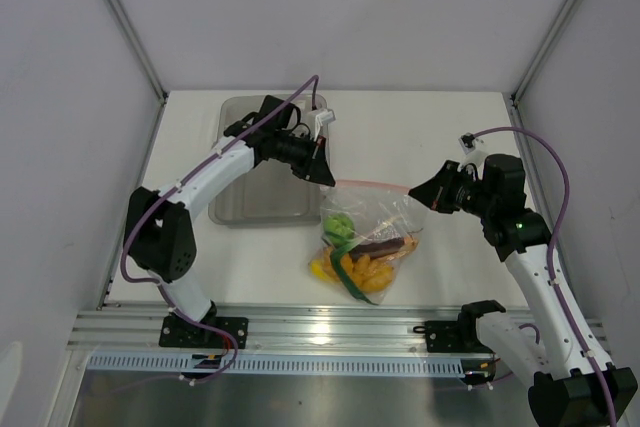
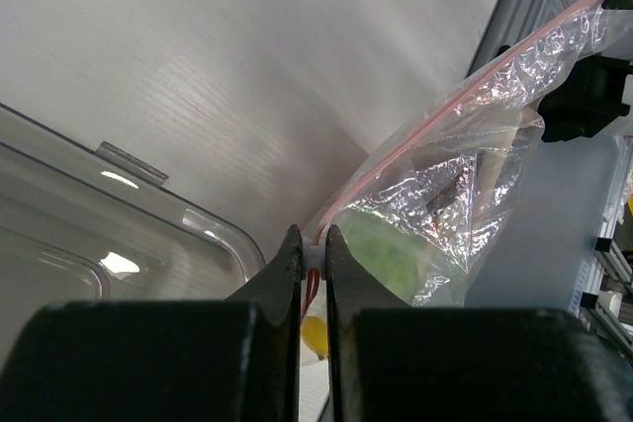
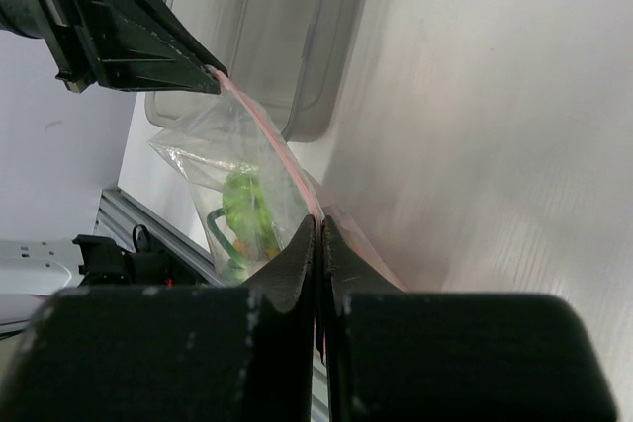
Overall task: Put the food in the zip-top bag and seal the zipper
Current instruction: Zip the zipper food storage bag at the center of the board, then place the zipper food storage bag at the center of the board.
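Note:
The zip-top bag hangs low over the table between my two grippers, with its pink-red zipper stretched straight across the top. The food lies inside it: green, orange, yellow and dark-red pieces. My left gripper is shut on the zipper's left end. In the left wrist view my gripper pinches the zipper itself. My right gripper is shut on the right end. The right wrist view shows that gripper closed on the zipper, with green food below.
A rigid clear bin sits at the back left, right behind my left gripper and beside the bag's left corner. The aluminium rail runs along the near edge. White walls enclose the table on three sides.

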Motion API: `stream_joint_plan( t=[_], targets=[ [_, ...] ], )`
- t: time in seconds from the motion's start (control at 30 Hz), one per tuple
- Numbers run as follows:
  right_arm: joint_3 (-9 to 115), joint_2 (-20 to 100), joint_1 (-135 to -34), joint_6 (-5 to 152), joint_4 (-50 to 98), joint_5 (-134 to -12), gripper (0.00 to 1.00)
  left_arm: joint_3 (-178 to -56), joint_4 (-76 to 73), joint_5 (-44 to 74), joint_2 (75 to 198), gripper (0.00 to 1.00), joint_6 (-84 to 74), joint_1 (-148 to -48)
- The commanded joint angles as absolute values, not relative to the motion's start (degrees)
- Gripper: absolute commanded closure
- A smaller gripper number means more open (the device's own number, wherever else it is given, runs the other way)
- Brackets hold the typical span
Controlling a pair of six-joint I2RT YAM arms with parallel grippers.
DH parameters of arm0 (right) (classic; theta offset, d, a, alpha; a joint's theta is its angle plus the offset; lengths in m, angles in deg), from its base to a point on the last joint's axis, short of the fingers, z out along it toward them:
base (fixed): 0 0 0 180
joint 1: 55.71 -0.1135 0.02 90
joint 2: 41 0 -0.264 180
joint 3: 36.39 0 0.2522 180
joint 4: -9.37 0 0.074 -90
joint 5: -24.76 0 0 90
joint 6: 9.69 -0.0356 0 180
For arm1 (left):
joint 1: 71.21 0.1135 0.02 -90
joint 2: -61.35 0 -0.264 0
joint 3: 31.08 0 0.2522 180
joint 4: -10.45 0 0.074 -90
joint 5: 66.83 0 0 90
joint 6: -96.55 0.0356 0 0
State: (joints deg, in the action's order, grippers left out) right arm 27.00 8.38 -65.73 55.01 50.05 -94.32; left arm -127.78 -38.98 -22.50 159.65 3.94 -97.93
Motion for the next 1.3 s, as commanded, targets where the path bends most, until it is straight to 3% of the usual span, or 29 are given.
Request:
stream_joint_plan(
  t=[0.0,0.23,0.33,0.37,0.43,0.47,0.63,0.67,0.7,0.87,1.27],
  targets=[
    [27.38,7.51,-65.46,54.74,50.29,-91.52,1.00,-127.02,-40.58,-18.40,156.36,0.99,4.18,-95.82],
    [27.30,7.87,-65.37,54.47,49.94,-91.61,1.00,-127.02,-40.84,-18.05,156.09,0.98,4.01,-95.55],
    [27.12,8.13,-65.37,54.12,49.50,-91.87,1.00,-127.37,-40.23,-18.31,155.66,0.89,3.48,-95.55],
    [27.12,8.13,-65.37,53.95,49.41,-92.04,1.00,-127.55,-40.06,-18.75,155.48,0.78,3.30,-95.55],
    [27.21,8.13,-65.37,53.59,49.23,-92.22,1.00,-127.72,-39.27,-19.19,154.69,0.71,2.61,-95.55],
    [27.30,8.13,-65.37,53.59,49.15,-92.05,1.00,-127.64,-38.83,-18.67,154.17,0.60,2.25,-95.55],
    [28.17,8.04,-65.37,53.59,50.29,-90.29,1.00,-128.60,-38.21,-15.60,150.83,0.30,0.58,-95.55],
    [28.70,8.13,-65.29,53.68,50.55,-89.85,1.00,-128.78,-37.95,-14.80,150.30,0.20,0.32,-95.55],
    [28.88,8.48,-64.85,53.59,50.90,-89.59,1.00,-128.69,-37.77,-12.53,149.51,0.02,0.05,-95.55],
    [30.11,9.53,-60.99,53.68,52.31,-89.58,1.00,-127.64,-36.28,-7.15,144.60,0.01,-1.79,-95.55],
    [29.41,14.80,-51.84,51.58,49.60,-87.83,1.00,-121.84,-32.59,-9.70,138.78,0.01,-3.55,-95.55]
  ],
)
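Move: The zipper slider is already between my left fingertips, at the zip's left end. The lettuce hangs about 5 cm back, 3 cm to the right and 12 cm below; the bin's middle lies roughly 16 cm ahead, 15 cm left and 14 cm down. My right hand still pinches the zip's other end; from it the slider is about 19 cm left, 2 cm ahead and 3 cm lower, the hot dog some 5 cm back, 5 cm left and 17 cm below. I ease the pinched slider about 1 cm farther left, then spread my left fingers wide to let go and lift away, some 9 cm up and a few more to the left, towards the bin, turning the wrist about 15 degrees counter-clockwise. As it leaves, my right hand keeps its pinch and draws the zip end about 7 cm right, somewhat forward and down, turning clockwise. ##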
